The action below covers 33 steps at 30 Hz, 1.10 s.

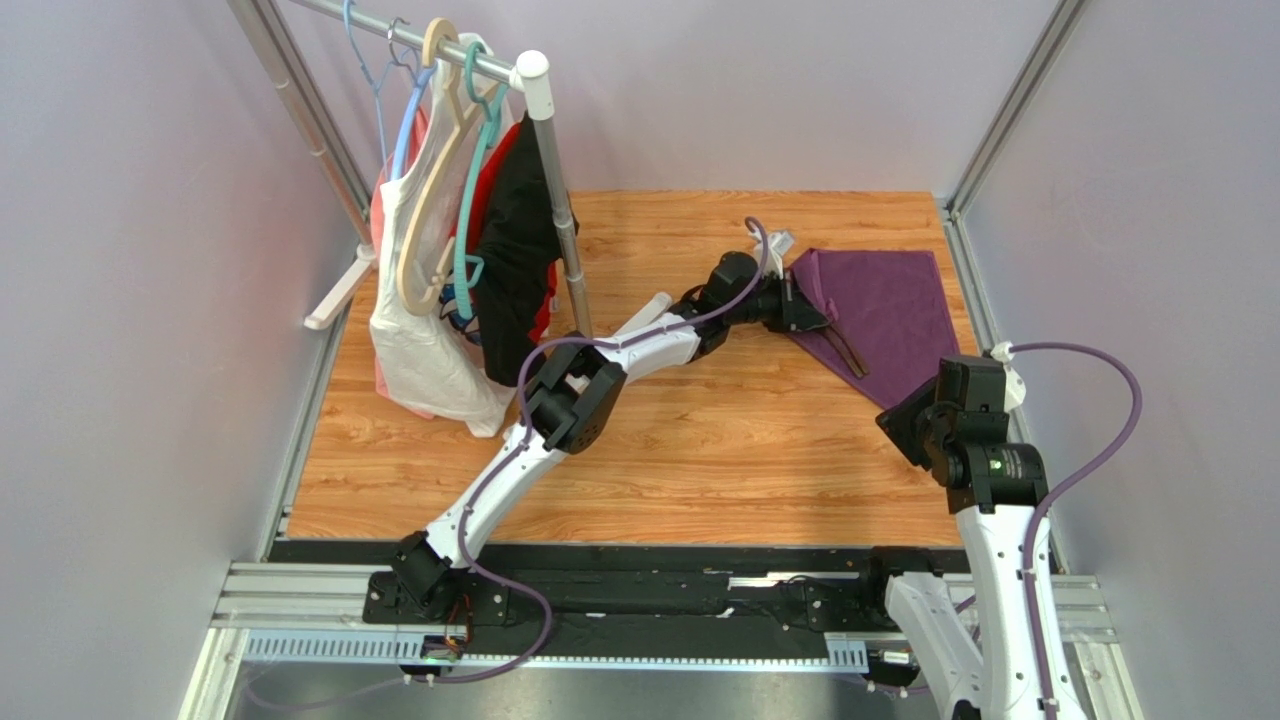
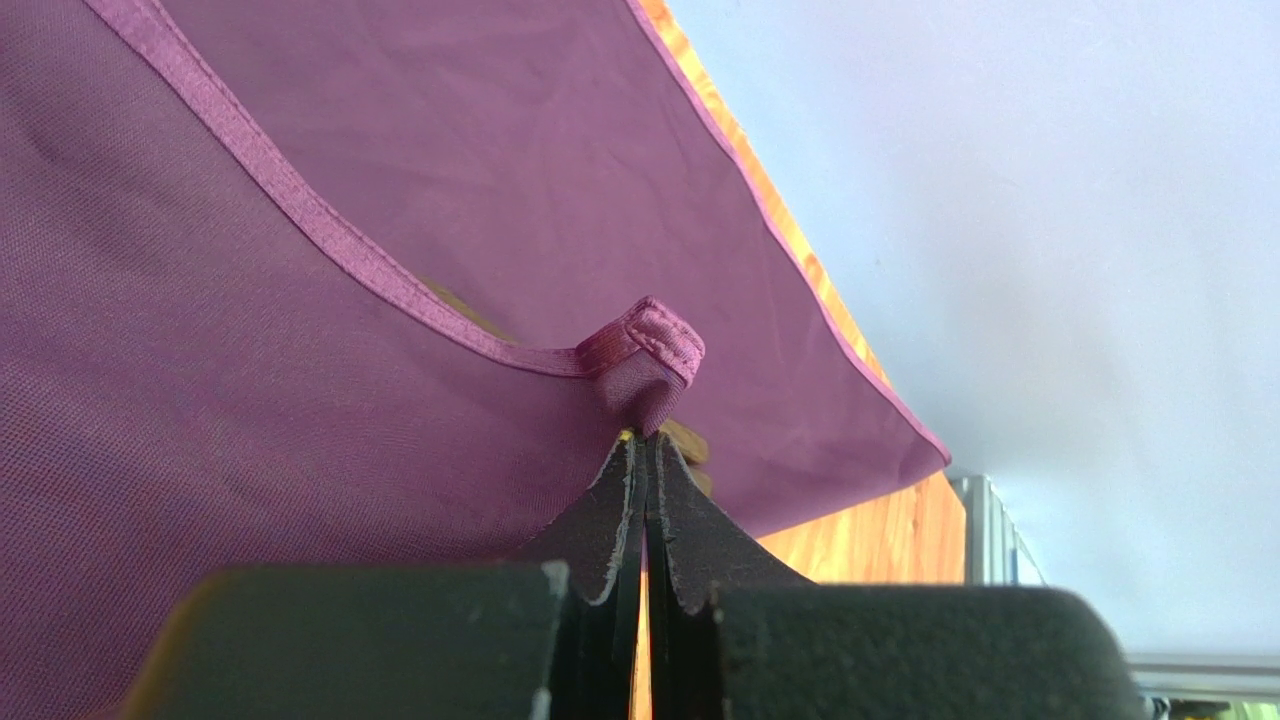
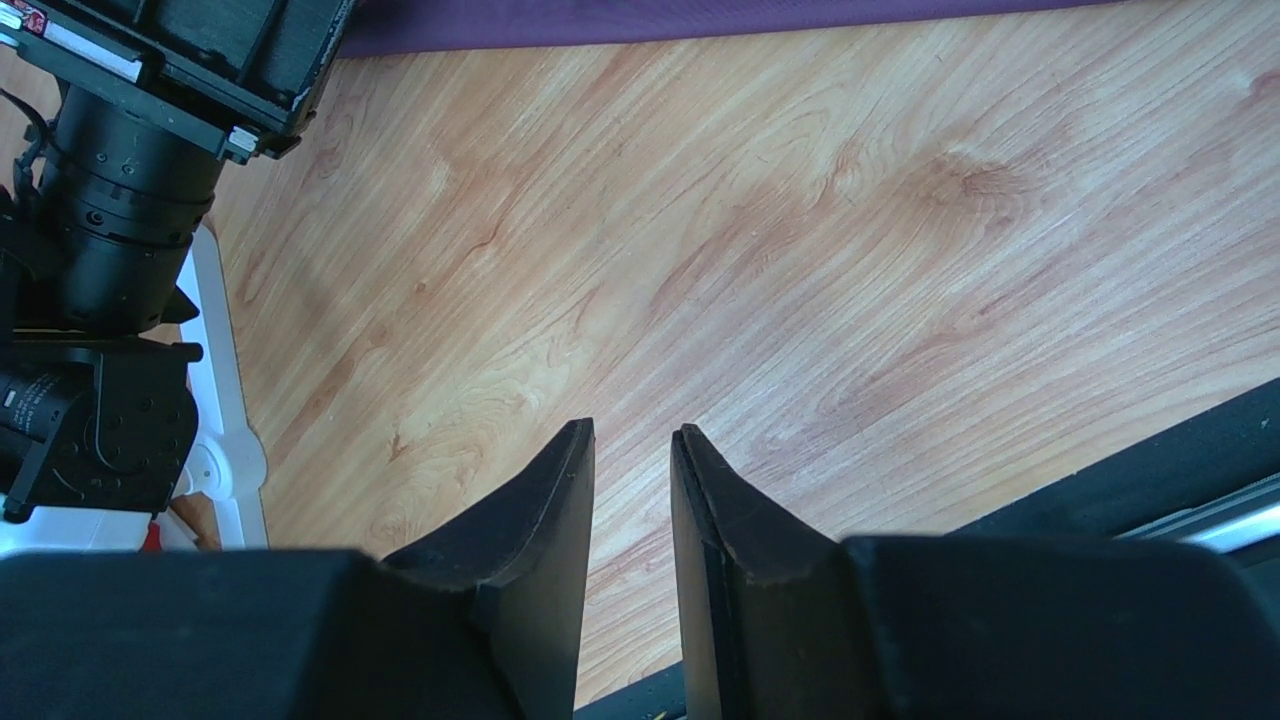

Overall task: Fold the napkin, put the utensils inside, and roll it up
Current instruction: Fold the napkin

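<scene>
The purple napkin (image 1: 899, 308) lies spread out with its left corner folded over at the far right of the wooden table (image 1: 721, 450). Two slim dark wooden utensils rest on its near left edge, partly hidden by my left gripper. My left gripper (image 1: 813, 309) reaches across and is shut on a hemmed corner of the napkin (image 2: 643, 348), lifting it slightly. A bit of brown wood (image 2: 688, 441) shows just behind the pinched corner. My right gripper (image 3: 631, 435) hangs open and empty over bare table near the front right, with a strip of the napkin (image 3: 676, 18) at the top of its view.
A metal clothes rack (image 1: 549, 180) with white, black and red garments on hangers (image 1: 436, 300) stands at the back left. The left arm's links (image 1: 579, 393) stretch diagonally across the table. Grey walls close in on both sides, and a metal rail (image 1: 661, 593) runs along the near edge.
</scene>
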Motion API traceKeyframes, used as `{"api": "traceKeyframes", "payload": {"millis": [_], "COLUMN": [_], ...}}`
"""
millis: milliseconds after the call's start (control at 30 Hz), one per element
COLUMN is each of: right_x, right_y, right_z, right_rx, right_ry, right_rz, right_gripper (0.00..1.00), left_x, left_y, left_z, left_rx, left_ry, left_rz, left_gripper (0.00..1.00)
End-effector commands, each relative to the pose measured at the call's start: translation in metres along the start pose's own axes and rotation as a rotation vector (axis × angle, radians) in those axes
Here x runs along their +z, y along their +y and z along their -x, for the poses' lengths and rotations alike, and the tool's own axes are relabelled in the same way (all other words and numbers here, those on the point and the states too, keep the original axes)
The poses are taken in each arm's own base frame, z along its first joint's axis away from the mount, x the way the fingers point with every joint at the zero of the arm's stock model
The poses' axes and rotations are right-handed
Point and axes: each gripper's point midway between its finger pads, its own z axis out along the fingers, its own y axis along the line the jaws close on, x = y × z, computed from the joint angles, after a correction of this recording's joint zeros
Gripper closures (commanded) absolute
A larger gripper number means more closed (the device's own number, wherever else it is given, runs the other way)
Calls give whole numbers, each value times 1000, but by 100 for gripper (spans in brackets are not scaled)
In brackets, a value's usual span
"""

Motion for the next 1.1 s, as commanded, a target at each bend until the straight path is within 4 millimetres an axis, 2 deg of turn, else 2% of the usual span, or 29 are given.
{"api": "traceKeyframes", "payload": {"millis": [0,800,1067], "right_x": [-4,-12,-16], "right_y": [0,-11,-15], "right_z": [0,-10,-14], "right_rx": [-7,-15,-20], "right_ry": [-7,-1,-2], "right_rz": [14,16,19], "right_gripper": [71,71,71], "left_x": [-1,15,21], "left_y": [-40,-67,-70], "left_z": [23,-36,-44], "left_rx": [58,36,40], "left_ry": [-46,38,39], "left_rz": [-89,-116,-110], "left_gripper": [100,100,100]}}
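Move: My left hand, pinching the napkin's folded-in left corner a little above the cloth, has the utensils almost beneath it: their middle is about 2 cm back, 2 cm right and 6 cm below. The napkin's near right corner is roughly 23 cm back and 25 cm right of this hand, its far right corner some 13 cm ahead and 16 cm right. From my empty right hand, the utensils lie about 20 cm ahead, 8 cm left and 14 cm lower. I keep my left fingers shut on the napkin corner and draw it back and to the right, about 7 cm in all and more back than right, along the utensils towards the napkin's near right corner. I sink about a centimetre in the second half, turning the hand some 5 degrees clockwise. My right hand, still empty, eases back about 2 cm. ##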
